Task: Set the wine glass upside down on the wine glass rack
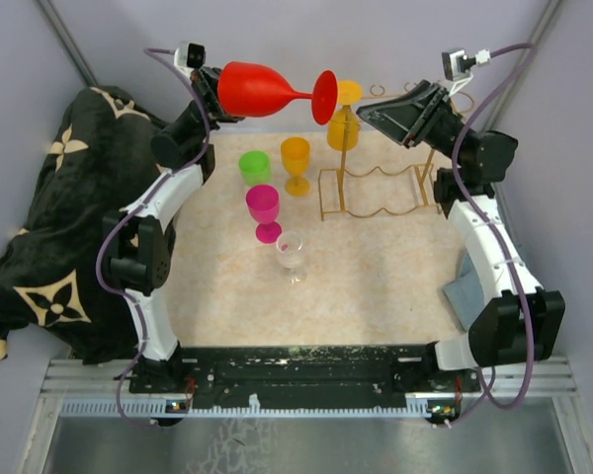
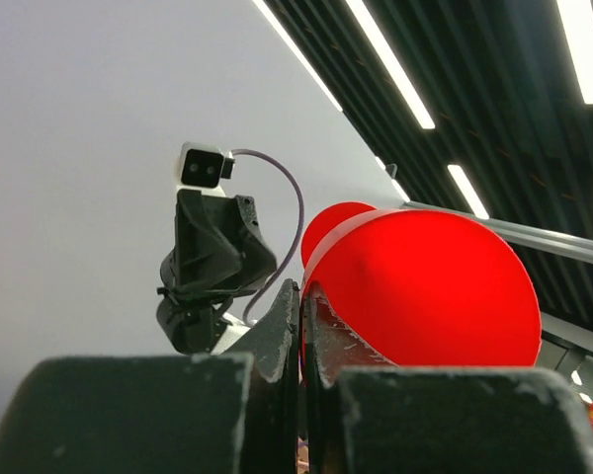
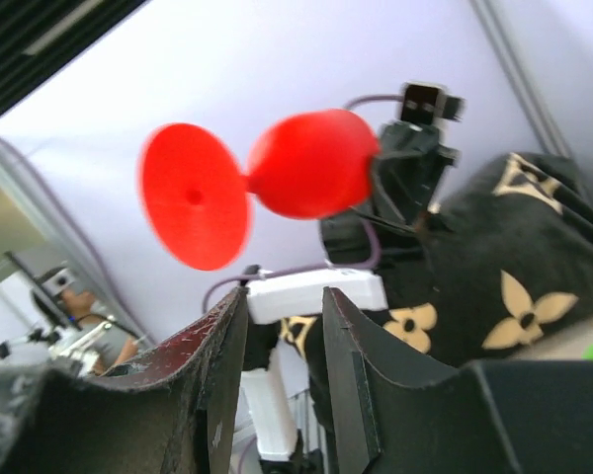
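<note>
A red wine glass (image 1: 267,91) lies on its side in the air above the table's far edge, with its foot (image 1: 324,96) pointing right. My left gripper (image 1: 210,94) is shut on the rim of its bowl; in the left wrist view the gripper (image 2: 303,296) pinches the thin red wall of the glass (image 2: 425,286). My right gripper (image 1: 371,111) hovers just right of the foot, open and holding nothing. In its own view the right gripper (image 3: 282,306) sits below the glass (image 3: 306,163). The gold wire wine glass rack (image 1: 376,188) stands beneath, with a yellow glass (image 1: 343,126) hanging upside down at its left end.
A green cup (image 1: 255,166), an orange glass (image 1: 296,158), a pink glass (image 1: 264,207) and a small clear glass (image 1: 291,252) stand left of the rack. A black patterned blanket (image 1: 49,227) lies at the left. A grey object (image 1: 465,291) sits by the right arm.
</note>
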`<state>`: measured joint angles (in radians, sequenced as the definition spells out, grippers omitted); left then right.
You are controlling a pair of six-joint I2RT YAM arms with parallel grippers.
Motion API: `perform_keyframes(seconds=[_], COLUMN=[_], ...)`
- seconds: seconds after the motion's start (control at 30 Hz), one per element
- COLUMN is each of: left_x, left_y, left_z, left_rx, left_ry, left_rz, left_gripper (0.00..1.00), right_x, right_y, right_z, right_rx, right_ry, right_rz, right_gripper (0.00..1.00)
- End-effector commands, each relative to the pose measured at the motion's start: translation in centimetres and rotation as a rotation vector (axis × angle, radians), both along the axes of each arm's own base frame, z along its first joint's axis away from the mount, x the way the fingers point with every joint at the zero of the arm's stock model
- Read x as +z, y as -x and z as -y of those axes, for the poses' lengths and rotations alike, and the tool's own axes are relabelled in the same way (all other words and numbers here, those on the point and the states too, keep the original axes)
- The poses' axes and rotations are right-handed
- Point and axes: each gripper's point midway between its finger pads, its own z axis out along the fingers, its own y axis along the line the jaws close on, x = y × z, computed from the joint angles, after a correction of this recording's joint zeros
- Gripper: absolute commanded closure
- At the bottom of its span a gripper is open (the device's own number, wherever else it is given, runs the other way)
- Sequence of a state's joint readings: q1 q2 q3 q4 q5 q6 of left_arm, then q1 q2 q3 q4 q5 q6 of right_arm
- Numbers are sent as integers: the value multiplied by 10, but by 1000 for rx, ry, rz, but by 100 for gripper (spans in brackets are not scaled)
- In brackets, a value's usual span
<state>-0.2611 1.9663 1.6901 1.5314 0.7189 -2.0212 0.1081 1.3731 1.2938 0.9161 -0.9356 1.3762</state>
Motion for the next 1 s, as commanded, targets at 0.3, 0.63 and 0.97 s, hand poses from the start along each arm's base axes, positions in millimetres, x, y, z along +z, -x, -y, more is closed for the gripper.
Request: perform_keyframes(seconds=[0.3,0.63,0.97], left_x=[32,41,43], left_y=[50,82,93], left_z=[-13,-2,-1], left_rx=[-233,-275,-300], left_ry=[217,173,188], left_rz=[60,122,123], left_gripper=[100,100,100], right_x=[59,71,73], right_y=[85,101,101], right_z=[13,-3,-12], right_rx=[405,507,504], right_ry=[-211,-232,-237], right_rz=[215,238,218], right_gripper=[63,62,62])
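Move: The left hand still pinches the red wine glass by its rim; the open right gripper that it goes to is some 25 cm to its right, about 4 cm back and roughly level. From the right hand, the red glass's foot is about 7 cm left, 3 cm back and 6 cm up. The hung orange glass is roughly 18 cm ahead, 4 cm left and 28 cm down; the rack's top bar is 18 cm ahead, 10 cm right, 25 cm down. Open right hand backs and rises about 6 cm each, turning counter-clockwise towards the foot; left carries glass right. ##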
